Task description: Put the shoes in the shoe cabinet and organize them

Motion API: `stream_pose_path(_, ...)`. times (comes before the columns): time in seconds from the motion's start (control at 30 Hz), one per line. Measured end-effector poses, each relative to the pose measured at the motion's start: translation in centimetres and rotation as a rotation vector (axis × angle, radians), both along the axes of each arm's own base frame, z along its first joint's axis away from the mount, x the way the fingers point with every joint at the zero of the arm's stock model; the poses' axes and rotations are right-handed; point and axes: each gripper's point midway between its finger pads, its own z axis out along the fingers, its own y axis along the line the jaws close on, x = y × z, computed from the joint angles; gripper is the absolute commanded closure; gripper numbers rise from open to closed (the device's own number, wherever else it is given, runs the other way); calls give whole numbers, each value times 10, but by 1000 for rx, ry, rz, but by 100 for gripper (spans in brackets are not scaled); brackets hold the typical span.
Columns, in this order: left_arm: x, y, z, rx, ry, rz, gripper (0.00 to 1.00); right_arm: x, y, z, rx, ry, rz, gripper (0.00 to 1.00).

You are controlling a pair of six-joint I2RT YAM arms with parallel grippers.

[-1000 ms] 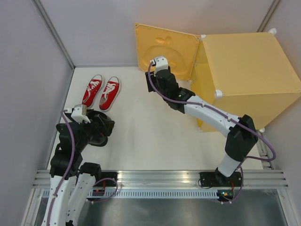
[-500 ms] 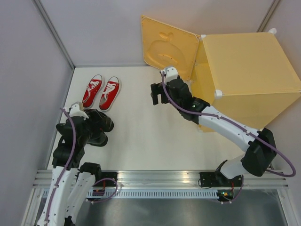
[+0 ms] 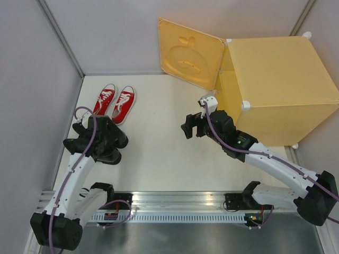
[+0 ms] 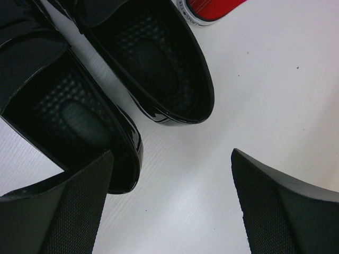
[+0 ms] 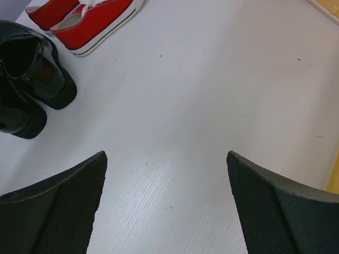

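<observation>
Two red sneakers lie side by side at the far left, also in the right wrist view. Two glossy black dress shoes sit nearer, partly under my left arm. In the left wrist view their open heels lie just ahead of my open, empty left gripper, which hovers over the white floor beside them. The yellow-orange shoe cabinet stands at the far right with its embossed door swung open. My right gripper is open and empty above the floor left of the cabinet.
Grey walls close the left and back sides. A metal rail runs along the near edge by the arm bases. The cabinet's edge shows at the right of the right wrist view.
My right arm has pulled back from the cabinet door toward the near middle of the floor, and the door stays open. My left arm has reached further over the black shoes.
</observation>
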Motion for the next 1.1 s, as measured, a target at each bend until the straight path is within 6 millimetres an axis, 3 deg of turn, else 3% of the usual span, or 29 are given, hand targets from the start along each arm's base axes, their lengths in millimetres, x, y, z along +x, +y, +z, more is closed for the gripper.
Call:
stream_pose_path(0.23, 4, 5, -10, -27, 23, 110, 25, -4, -4, -12, -18, 19, 1, 4)
stream_pose_path(0.37, -2, 9, -27, -31, 62, 161, 37, -7, -7, -13, -15, 16, 1, 3)
stream_pose_path(0.6, -14, 21, -53, 6, 117, 242, 40, -11, -13, -16, -16, 9, -7, 4)
stream_pose_path(0.8, -10, 39, -67, 48, 141, 328, 48, -11, -14, -21, -23, 14, -9, 4)
stream_pose_path(1.0, -6, 49, -78, 40, 143, 388, 68, -12, -14, -29, -37, 29, -9, 4)
stream_pose_path(1.1, -5, 48, -81, 24, 136, 395, 90, -11, -13, -31, -41, 34, -9, 4)
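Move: The near black shoe, toe to the left, has its middle about 11 cm to the left of the left hand, 2 cm back and 10 cm below; its heel end comes closest to the hand. The far black shoe is 7 cm beyond it, centred 8 cm left of the hand. The right red shoe lies some 18 cm ahead and 3 cm to the right. From the right hand, the near black shoe is roughly 40 cm left, 5 cm back and 17 cm below. The left hand's fingers come down over the near black shoe's side wall by the heel, on the side facing its mate, and pinch it, one finger inside the shoe and the other in the gap. It sinks about 8 cm, then also works 5 cm left, turning some 20 degrees counter-clockwise and closing from wide open. The right hand, empty and open, sinks 3 cm. ##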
